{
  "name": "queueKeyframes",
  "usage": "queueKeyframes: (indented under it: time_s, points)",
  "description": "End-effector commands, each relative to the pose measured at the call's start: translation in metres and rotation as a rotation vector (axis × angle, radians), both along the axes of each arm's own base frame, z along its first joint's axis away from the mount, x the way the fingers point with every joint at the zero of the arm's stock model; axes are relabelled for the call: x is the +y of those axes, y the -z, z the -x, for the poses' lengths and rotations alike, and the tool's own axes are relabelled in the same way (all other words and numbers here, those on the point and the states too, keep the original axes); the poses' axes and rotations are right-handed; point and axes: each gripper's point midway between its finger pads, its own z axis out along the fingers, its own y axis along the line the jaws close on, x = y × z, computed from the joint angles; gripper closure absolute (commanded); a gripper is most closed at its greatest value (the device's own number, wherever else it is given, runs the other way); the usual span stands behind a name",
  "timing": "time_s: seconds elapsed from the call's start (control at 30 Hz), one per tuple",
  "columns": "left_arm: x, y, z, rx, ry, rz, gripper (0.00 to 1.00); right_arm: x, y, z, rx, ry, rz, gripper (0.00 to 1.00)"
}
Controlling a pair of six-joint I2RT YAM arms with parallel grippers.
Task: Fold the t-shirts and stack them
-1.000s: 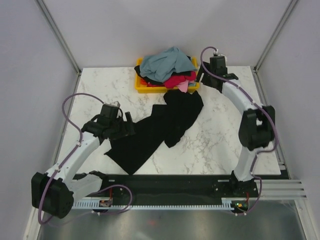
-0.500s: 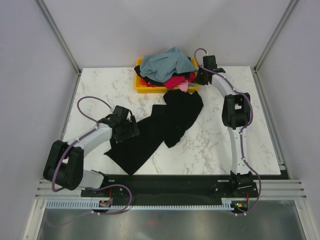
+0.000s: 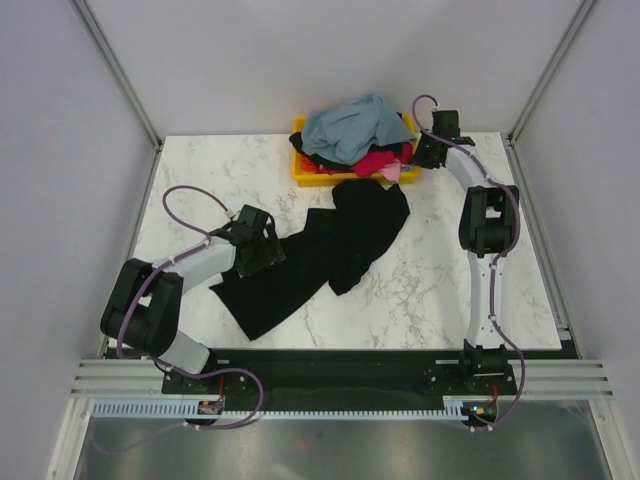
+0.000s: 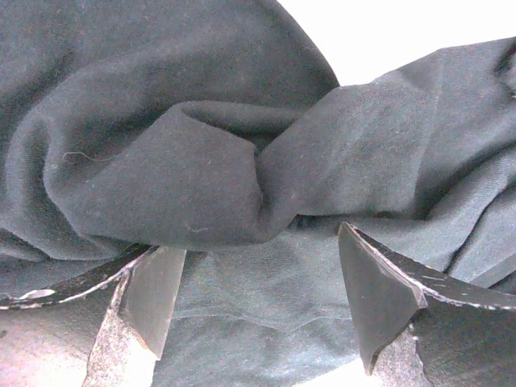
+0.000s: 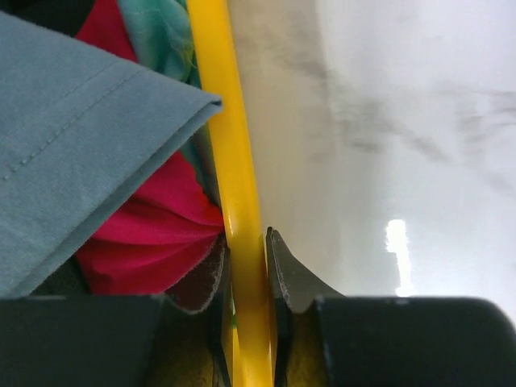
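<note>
A large black t-shirt (image 3: 330, 245) lies crumpled and spread across the middle of the marble table. My left gripper (image 3: 262, 250) sits open at its left edge; in the left wrist view the fingers (image 4: 153, 294) straddle bunched black cloth (image 4: 161, 161) without pinching it, the gripper (image 4: 258, 266) low over the fabric. More t-shirts are heaped in the yellow bin (image 3: 306, 178): grey-blue (image 3: 352, 125) on top, magenta-red (image 3: 374, 162) and pink (image 3: 392, 173) below. My right gripper (image 3: 425, 155) (image 5: 246, 242) is shut on the yellow bin's right rim (image 5: 219, 113).
The bin stands at the table's far edge, with the black shirt's top just in front of it. Bare marble (image 3: 440, 270) shows to the right of the black shirt and at the far left (image 3: 200, 170). Grey walls enclose the table.
My right gripper closed on the bin's rim and the bin slid a little to the right. My left gripper moved right onto the black shirt's edge, bunching it.
</note>
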Motion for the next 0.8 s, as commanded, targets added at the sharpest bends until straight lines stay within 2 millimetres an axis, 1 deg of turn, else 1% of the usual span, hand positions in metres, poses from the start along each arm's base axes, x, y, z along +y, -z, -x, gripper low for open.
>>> queueKeyframes:
  time_s: [0.0, 0.03, 0.1, 0.13, 0.17, 0.2, 0.27, 0.3, 0.37, 0.4, 0.47, 0.5, 0.53, 0.57, 0.6, 0.63, 0.67, 0.7, 0.73, 0.77]
  points:
    - [0.006, 0.031, 0.023, 0.114, -0.023, -0.025, 0.16, -0.187, -0.036, -0.004, -0.064, 0.439, 0.125, 1.0]
    - [0.005, 0.03, 0.025, 0.117, -0.019, -0.019, 0.16, -0.199, -0.042, -0.005, -0.079, 0.454, 0.14, 1.0]
    - [0.005, 0.03, 0.03, 0.128, -0.011, -0.008, 0.16, -0.223, -0.044, -0.002, -0.081, 0.488, 0.178, 1.0]
    - [0.005, 0.03, 0.033, 0.131, -0.008, -0.005, 0.16, -0.245, -0.051, 0.0, -0.093, 0.509, 0.205, 1.0]
    - [0.005, 0.029, 0.035, 0.13, -0.006, 0.0, 0.16, -0.262, -0.049, 0.004, -0.087, 0.542, 0.238, 1.0]
    - [0.003, 0.029, 0.037, 0.133, -0.001, 0.011, 0.16, -0.288, -0.052, 0.011, -0.087, 0.585, 0.259, 1.0]
    - [0.002, 0.027, 0.041, 0.138, 0.005, 0.022, 0.17, -0.319, -0.06, 0.016, -0.107, 0.648, 0.264, 1.0]
    - [0.0, 0.027, 0.042, 0.141, 0.01, 0.033, 0.17, -0.345, -0.068, 0.024, -0.126, 0.701, 0.258, 1.0]
    - [-0.002, 0.026, 0.043, 0.144, 0.018, 0.043, 0.17, -0.37, -0.077, 0.032, -0.149, 0.758, 0.245, 1.0]
    - [-0.003, 0.026, 0.044, 0.149, 0.02, 0.051, 0.17, -0.388, -0.083, 0.037, -0.168, 0.787, 0.246, 0.98]
    - [-0.006, 0.025, 0.043, 0.149, 0.026, 0.059, 0.17, -0.399, -0.089, 0.038, -0.195, 0.791, 0.247, 0.86]
    - [-0.006, 0.027, 0.044, 0.156, 0.028, 0.054, 0.17, -0.406, -0.094, 0.036, -0.223, 0.799, 0.246, 0.83]
    - [-0.009, 0.026, 0.042, 0.152, 0.035, 0.056, 0.17, -0.408, -0.091, 0.034, -0.228, 0.799, 0.24, 0.79]
    - [-0.01, 0.027, 0.042, 0.156, 0.039, 0.054, 0.17, -0.41, -0.092, 0.031, -0.243, 0.801, 0.226, 0.73]
    - [-0.011, 0.026, 0.041, 0.155, 0.042, 0.054, 0.17, -0.408, -0.094, 0.027, -0.256, 0.788, 0.214, 0.61]
    - [-0.013, 0.027, 0.041, 0.155, 0.049, 0.052, 0.17, -0.404, -0.097, 0.019, -0.277, 0.757, 0.19, 0.32]
    - [-0.018, 0.025, 0.042, 0.16, 0.061, 0.074, 0.17, -0.402, -0.098, 0.019, -0.279, 0.753, 0.176, 0.18]
    - [-0.019, 0.025, 0.042, 0.16, 0.063, 0.076, 0.17, -0.398, -0.092, 0.022, -0.262, 0.759, 0.157, 0.11]
    - [-0.02, 0.023, 0.044, 0.156, 0.07, 0.079, 0.17, -0.396, -0.109, 0.026, -0.281, 0.767, 0.151, 0.09]
    - [-0.022, 0.021, 0.044, 0.15, 0.075, 0.084, 0.17, -0.393, -0.117, 0.03, -0.285, 0.772, 0.145, 0.09]
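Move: The yellow box, its near-right wall already gripped by the right hand, has its middle about 20 cm left of that hand and 2 cm ahead; the right edge of the table, where the box is taken, lies roughly 29 cm to the right. The grey-blue t-shirt heaped on the box is about 20 cm left, 5 cm ahead. The spread black t-shirt's middle is some 32 cm left and 31 cm back. From the left hand the box lies around 36 cm ahead and 26 cm right. The yellow box is dragged sideways by its wall, pinched between the right hand's fingers: fast to the right, nearly 35 cm, away from the black t-shirt and to the right edge of the table, drawing back slightly on the way, while the hand swings clockwise by almost 30 degrees. At the end of the pull its fingers open wide around the rim. ##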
